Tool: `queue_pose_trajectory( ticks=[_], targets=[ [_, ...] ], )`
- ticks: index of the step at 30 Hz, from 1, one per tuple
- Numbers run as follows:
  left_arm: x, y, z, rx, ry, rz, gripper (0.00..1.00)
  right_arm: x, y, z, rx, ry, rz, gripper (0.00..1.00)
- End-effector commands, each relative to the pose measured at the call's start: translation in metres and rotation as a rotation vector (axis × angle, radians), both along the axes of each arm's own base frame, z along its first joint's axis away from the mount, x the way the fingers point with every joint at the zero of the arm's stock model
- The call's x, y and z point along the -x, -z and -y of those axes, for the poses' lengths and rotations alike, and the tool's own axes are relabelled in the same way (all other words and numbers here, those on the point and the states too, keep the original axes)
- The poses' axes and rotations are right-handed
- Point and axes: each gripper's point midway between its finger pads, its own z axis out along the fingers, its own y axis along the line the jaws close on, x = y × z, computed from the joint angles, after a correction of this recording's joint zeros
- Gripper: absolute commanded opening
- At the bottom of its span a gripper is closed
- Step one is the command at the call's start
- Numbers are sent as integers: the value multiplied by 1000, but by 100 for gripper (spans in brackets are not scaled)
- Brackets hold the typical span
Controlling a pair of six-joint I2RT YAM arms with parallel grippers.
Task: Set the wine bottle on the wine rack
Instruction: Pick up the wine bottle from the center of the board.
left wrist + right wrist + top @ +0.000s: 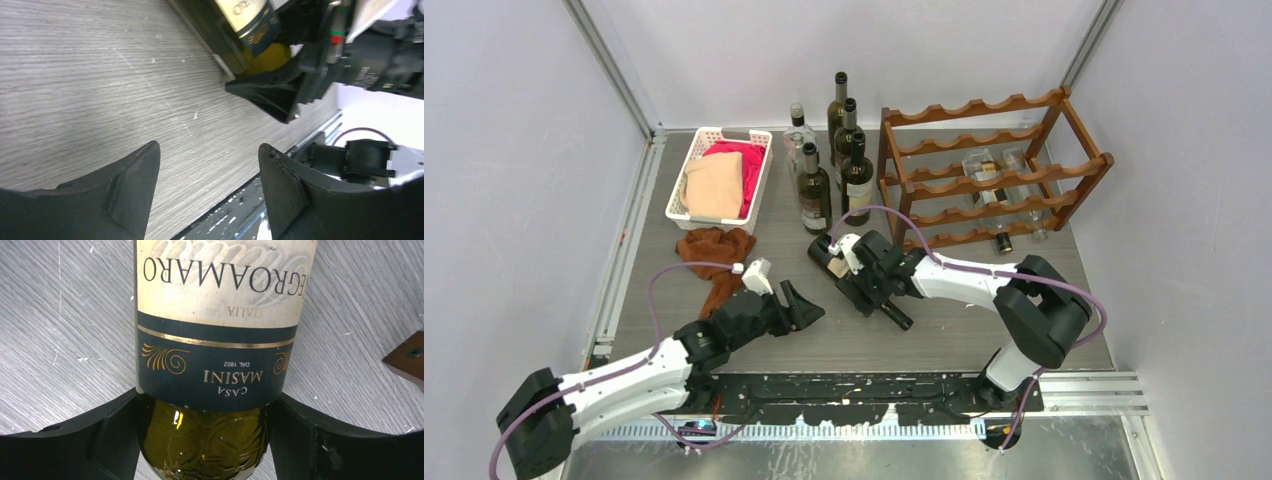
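The wine bottle (826, 254) lies on its side on the grey table, dark green glass with a cream and navy label (215, 340). My right gripper (871, 282) straddles its body, and both black fingers (117, 425) press against the glass below the label, shut on it. My left gripper (807, 302) is just left of the bottle, apart from it, open with only bare table between its fingers (209, 146). From the left wrist, the bottle (250, 30) and a right finger (280, 95) show ahead. The reddish-brown wine rack (994, 170) stands at the back right.
Two clear bottles (989, 178) rest on the rack's bottom tier. Several upright bottles (839, 150) stand left of the rack. A white basket (686, 168) of cloths sits at the back left, with a brown cloth (719, 255) in front of it. A wooden rack corner (407, 357) shows nearby.
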Motion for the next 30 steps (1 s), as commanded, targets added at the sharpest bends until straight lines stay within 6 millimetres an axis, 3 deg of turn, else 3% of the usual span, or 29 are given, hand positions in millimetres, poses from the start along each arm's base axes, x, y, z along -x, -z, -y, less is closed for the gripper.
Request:
queue_pose_trajectory(
  ticks=[1, 4, 9, 15, 23, 27, 30],
  targets=[
    [-6, -43, 3, 141, -12, 127, 78, -6, -40, -24, -125, -81, 45, 11],
    [-6, -61, 0, 239, -36, 168, 85, 0, -56, -22, -172, -134, 16, 1],
    [-15, -83, -15, 460, -197, 145, 91, 1, -83, -13, -282, -154, -8, 1],
    [-26, -96, -25, 559, -339, 46, 100, 11, -110, -13, -403, -203, -6, 1],
    [-38, -91, 6, 564, -377, -164, 100, 9, -132, -7, -509, -189, -12, 1],
    [-47, -90, 25, 556, -360, -192, 100, 11, -138, -5, -540, -198, -16, 1],
    [-56, -90, 29, 576, -393, -201, 100, 16, -145, -6, -568, -222, -24, 1]
  ],
)
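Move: The right hand, its fingers already around the wine bottle lying on the board, has the wine rack about 20 cm ahead, 28 cm to its right and 12 cm higher. From it, one standing bottle is 16 cm straight ahead, another 16 cm ahead and 11 cm left, middles some 11 cm higher. From the left hand, the held wine bottle is about 6 cm ahead, 12 cm right and 5 cm below. Right hand lifts the held bottle about 9 cm; left opens fully, moving up and forward toward the bottle's base. ##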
